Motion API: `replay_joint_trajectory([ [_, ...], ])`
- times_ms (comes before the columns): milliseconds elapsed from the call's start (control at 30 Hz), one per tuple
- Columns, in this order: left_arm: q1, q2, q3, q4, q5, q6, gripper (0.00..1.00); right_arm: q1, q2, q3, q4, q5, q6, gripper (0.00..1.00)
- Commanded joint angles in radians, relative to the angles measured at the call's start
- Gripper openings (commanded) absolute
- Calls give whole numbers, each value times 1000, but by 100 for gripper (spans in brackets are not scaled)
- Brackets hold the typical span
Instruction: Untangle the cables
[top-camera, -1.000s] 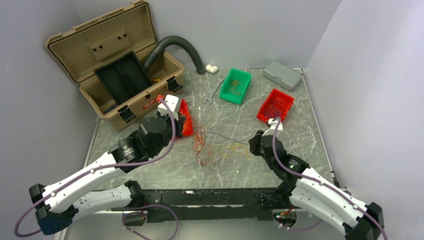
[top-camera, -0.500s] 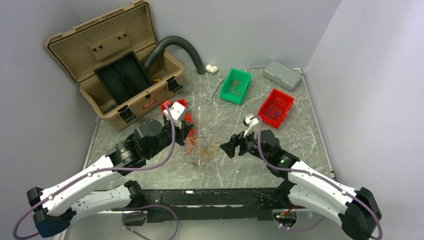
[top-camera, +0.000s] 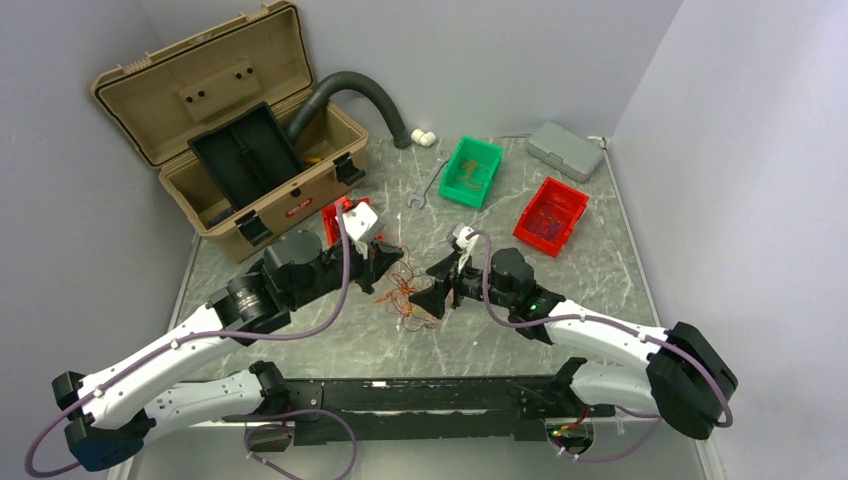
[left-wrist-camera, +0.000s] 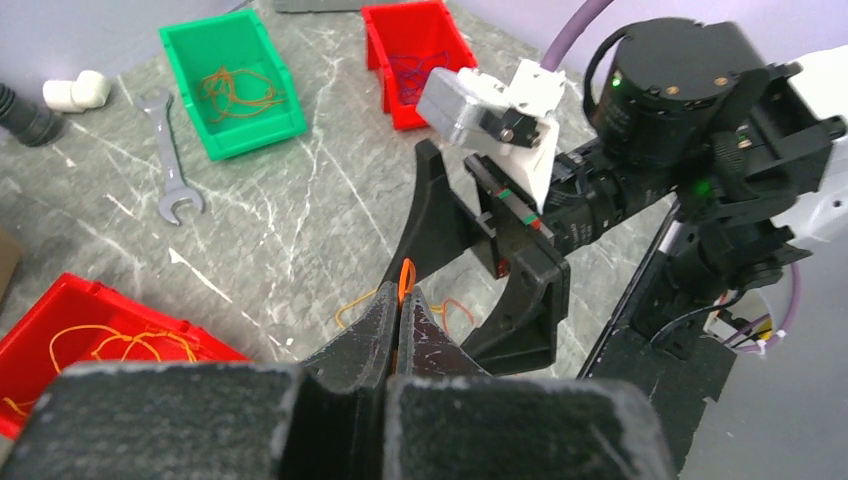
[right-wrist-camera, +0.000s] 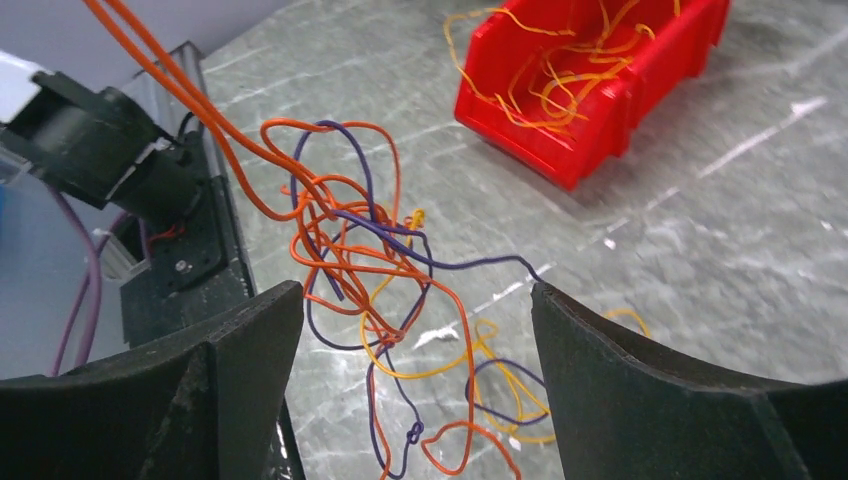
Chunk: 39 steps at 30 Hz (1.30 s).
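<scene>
The cables (top-camera: 402, 293) are a loose tangle of orange, yellow and dark purple wires in the middle of the table. My left gripper (left-wrist-camera: 402, 298) is shut on an orange cable (left-wrist-camera: 405, 275) that sticks out past its tips. In the right wrist view two orange strands (right-wrist-camera: 190, 90) run taut from the tangle (right-wrist-camera: 355, 255) up to the top left. My right gripper (right-wrist-camera: 415, 300) is open, its fingers either side of the hanging tangle without touching it. From above, the left gripper (top-camera: 390, 262) and right gripper (top-camera: 433, 288) face each other over the wires.
An open tan toolbox (top-camera: 230, 130) and a dark hose (top-camera: 355, 88) stand at the back left. A green bin (top-camera: 472, 172), a red bin (top-camera: 551, 212), a grey box (top-camera: 564, 150) and a wrench (top-camera: 425, 190) lie further back. Another red bin (right-wrist-camera: 590, 80) holds yellow wires.
My right gripper has opened and swung left from near the red bin to the tangle. My left gripper has moved right, carrying the orange cable, and the tangle has bunched up.
</scene>
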Motion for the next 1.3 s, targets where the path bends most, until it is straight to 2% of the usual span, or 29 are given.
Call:
replay_joint_trajectory([
  [0,0,-10,68,44,53,10,0,19,37,41,172,-98,-18,86],
  [100,0,-7,79,62,63,5,0,39,77,38,201,-74,7,83],
  [133,0,-7,83,69,69,5,0,46,95,37,212,-67,16,75],
  [167,0,-5,87,75,74,3,0,50,118,36,228,-62,29,61],
  [233,0,-3,94,85,78,0,0,54,146,31,257,-49,69,25],
  [267,0,-5,96,88,71,-3,0,55,153,23,272,-33,92,14],
  [333,0,-15,99,91,42,-6,0,56,145,-8,283,16,133,0],
  [367,0,-26,98,86,3,-10,0,55,130,-24,273,58,151,0],
  [500,0,-90,86,48,-316,-23,0,56,23,-89,126,260,212,0],
  [600,2,-145,72,3,-562,-7,0,54,-109,-109,-133,452,274,0],
  [667,1,-179,57,-17,-675,11,0,52,-198,-114,-308,591,330,0],
  [800,4,-253,29,-53,-776,18,0,48,-364,-99,-667,909,511,0],
  [900,4,-303,8,-83,-853,-37,0,44,-451,-75,-866,1081,671,0],
  [1067,4,-358,-40,-60,-894,-48,0,42,-540,-50,-1032,1225,840,0],
  [1267,4,-345,-4,-136,-925,-81,0,42,-528,-3,-1243,1316,1060,0],
])
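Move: The orange-and-blue tangle hangs from the orange loop already held in the left gripper, about 15 cm below that hand and nearly plumb under it. From the open right gripper it is some 4 cm to the left, about 1 cm back and level in height. The left red bin lies about 16 cm ahead and 12 cm left of the left gripper, some 30 cm down; the right red bin is roughly 21 cm ahead and 29 cm right of the right gripper, about 14 cm below. Ease the right gripper about 3 cm left into the hanging tangle and shut its fingers on the orange strands, while the left gripper lifts a little and keeps its pinch on the orange loop. Then pull the hands apart: right hand some 23 cm to the right, swinging clockwise with its fingers tipping down; left hand about 18 cm left, turning some 45 degrees counter-clockwise, towards the left red bin's near left side. ##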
